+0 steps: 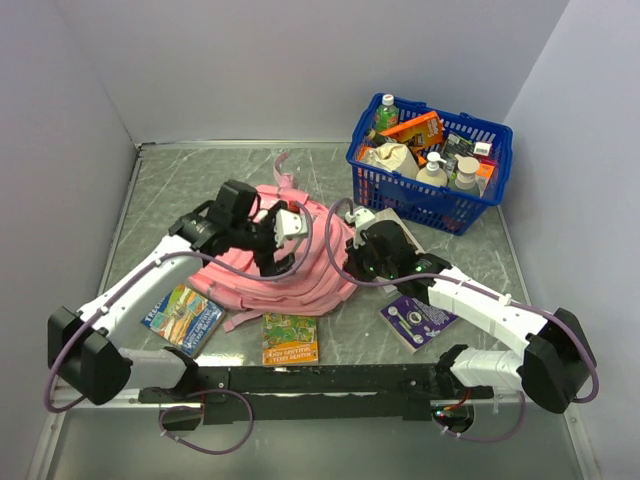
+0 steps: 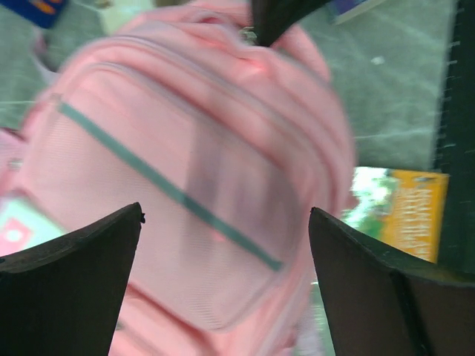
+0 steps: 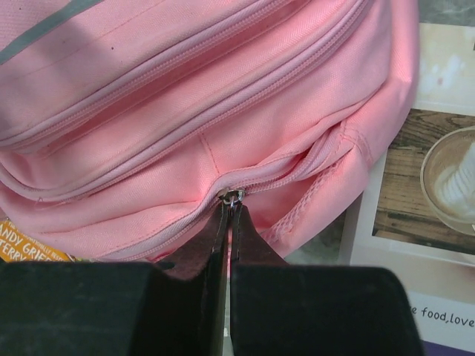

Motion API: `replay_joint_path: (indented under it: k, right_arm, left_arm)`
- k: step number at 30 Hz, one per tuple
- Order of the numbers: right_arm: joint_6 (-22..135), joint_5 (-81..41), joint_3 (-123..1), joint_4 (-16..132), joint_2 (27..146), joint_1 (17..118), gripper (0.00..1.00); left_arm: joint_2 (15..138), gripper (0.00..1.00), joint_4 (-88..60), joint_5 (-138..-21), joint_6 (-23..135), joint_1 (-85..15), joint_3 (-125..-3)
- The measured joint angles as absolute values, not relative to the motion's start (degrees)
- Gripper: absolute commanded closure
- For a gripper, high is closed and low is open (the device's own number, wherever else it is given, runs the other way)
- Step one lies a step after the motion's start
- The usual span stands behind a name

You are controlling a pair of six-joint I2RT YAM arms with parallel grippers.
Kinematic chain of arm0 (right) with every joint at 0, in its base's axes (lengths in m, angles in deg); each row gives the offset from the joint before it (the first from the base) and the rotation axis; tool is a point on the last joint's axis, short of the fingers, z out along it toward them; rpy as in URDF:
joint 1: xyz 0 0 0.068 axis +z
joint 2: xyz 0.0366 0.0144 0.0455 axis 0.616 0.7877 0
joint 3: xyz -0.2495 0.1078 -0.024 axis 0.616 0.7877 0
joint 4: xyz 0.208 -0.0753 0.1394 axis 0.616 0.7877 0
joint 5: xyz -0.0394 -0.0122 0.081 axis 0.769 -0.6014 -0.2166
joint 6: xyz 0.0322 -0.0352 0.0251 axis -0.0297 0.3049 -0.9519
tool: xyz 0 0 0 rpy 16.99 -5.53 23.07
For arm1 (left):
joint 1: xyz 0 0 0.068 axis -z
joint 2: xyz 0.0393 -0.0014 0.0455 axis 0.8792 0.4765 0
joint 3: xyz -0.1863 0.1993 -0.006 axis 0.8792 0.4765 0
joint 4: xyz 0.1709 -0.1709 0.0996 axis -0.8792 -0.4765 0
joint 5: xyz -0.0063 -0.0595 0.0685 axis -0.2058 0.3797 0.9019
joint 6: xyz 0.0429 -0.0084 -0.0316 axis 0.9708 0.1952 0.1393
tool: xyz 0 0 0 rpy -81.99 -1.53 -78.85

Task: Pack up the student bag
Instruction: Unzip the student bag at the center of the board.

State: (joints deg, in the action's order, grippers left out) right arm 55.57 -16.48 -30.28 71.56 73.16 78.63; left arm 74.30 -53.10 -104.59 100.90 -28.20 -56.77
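Observation:
The student bag (image 1: 290, 272) is a soft pink backpack lying flat in the middle of the table. In the right wrist view its zips (image 3: 185, 111) run across the frame. My right gripper (image 3: 230, 211) is shut on the small metal zipper pull (image 3: 231, 197) at the bag's right edge (image 1: 352, 250). My left gripper (image 1: 283, 236) hovers over the bag's top. Its two black fingers (image 2: 74, 274) stand wide apart with nothing between them, above the mesh front pocket (image 2: 185, 170). The dark tip of the right gripper (image 2: 274, 18) shows at the far side of the bag.
A blue plastic basket (image 1: 430, 195) full of bottles and packets stands at the back right. Flat books lie around the bag: a blue one (image 1: 183, 318), an orange one (image 1: 290, 338), a purple one (image 1: 418, 320), and one with a coffee picture (image 3: 423, 193) beside the right gripper.

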Motion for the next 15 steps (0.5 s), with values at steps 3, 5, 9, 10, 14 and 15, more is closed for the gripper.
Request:
replay_joint_path:
  k: [3, 5, 9, 10, 14, 15]
  right_arm:
    - [55.53, -16.48, -29.36, 69.92, 73.14, 78.63, 1.0]
    - [55.35, -16.52, -28.92, 69.17, 73.09, 78.63, 1.0]
    - [55.22, -16.5, -28.83, 68.6, 73.09, 78.65, 1.0]
    - [55.18, -16.48, -28.83, 68.54, 73.09, 78.65, 1.0]
    - [55.15, -16.09, -28.83, 68.45, 73.03, 79.04, 1.0]
    - [55.15, -16.0, -28.83, 68.45, 72.92, 79.11, 1.0]
  left_arm:
    - [77.07, 0.04, -52.68, -105.31, 106.58, -31.52, -59.44]
    - [80.22, 0.03, -51.98, -106.73, 108.66, -33.27, -61.78]
    - [88.13, 0.03, -50.82, -110.09, 110.43, -34.97, -65.78]
    - [89.79, 0.04, -50.71, -111.27, 110.1, -35.0, -66.1]
    - [92.44, 0.04, -50.32, -113.61, 105.16, -34.76, -66.08]
    - [92.46, 0.03, -49.6, -113.53, 103.26, -34.65, -66.04]
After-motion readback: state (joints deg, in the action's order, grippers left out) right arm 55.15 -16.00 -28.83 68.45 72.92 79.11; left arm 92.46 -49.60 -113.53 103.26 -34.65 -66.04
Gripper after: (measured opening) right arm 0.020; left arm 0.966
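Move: Ahead of the left hand by about 6 cm, some 4 cm to its right and 6 cm lower, lies the bag's grey-striped front panel. The zip pull sits roughly 14 cm to that hand's right, level with it and 7 cm lower, already pinched in the right hand's shut fingertips. From the right hand, the coffee-cup book lies about 9 cm ahead and 13 cm right, and the purple book some 8 cm back and 17 cm right. Reaching forward about 7 cm with fingers wide open, the left hand travels out over the striped panel, then sinks some 3 cm towards it while drifting slightly right; no touch on the cloth can be made out. The right hand stays put, keeping its pinch on the zip pull. ##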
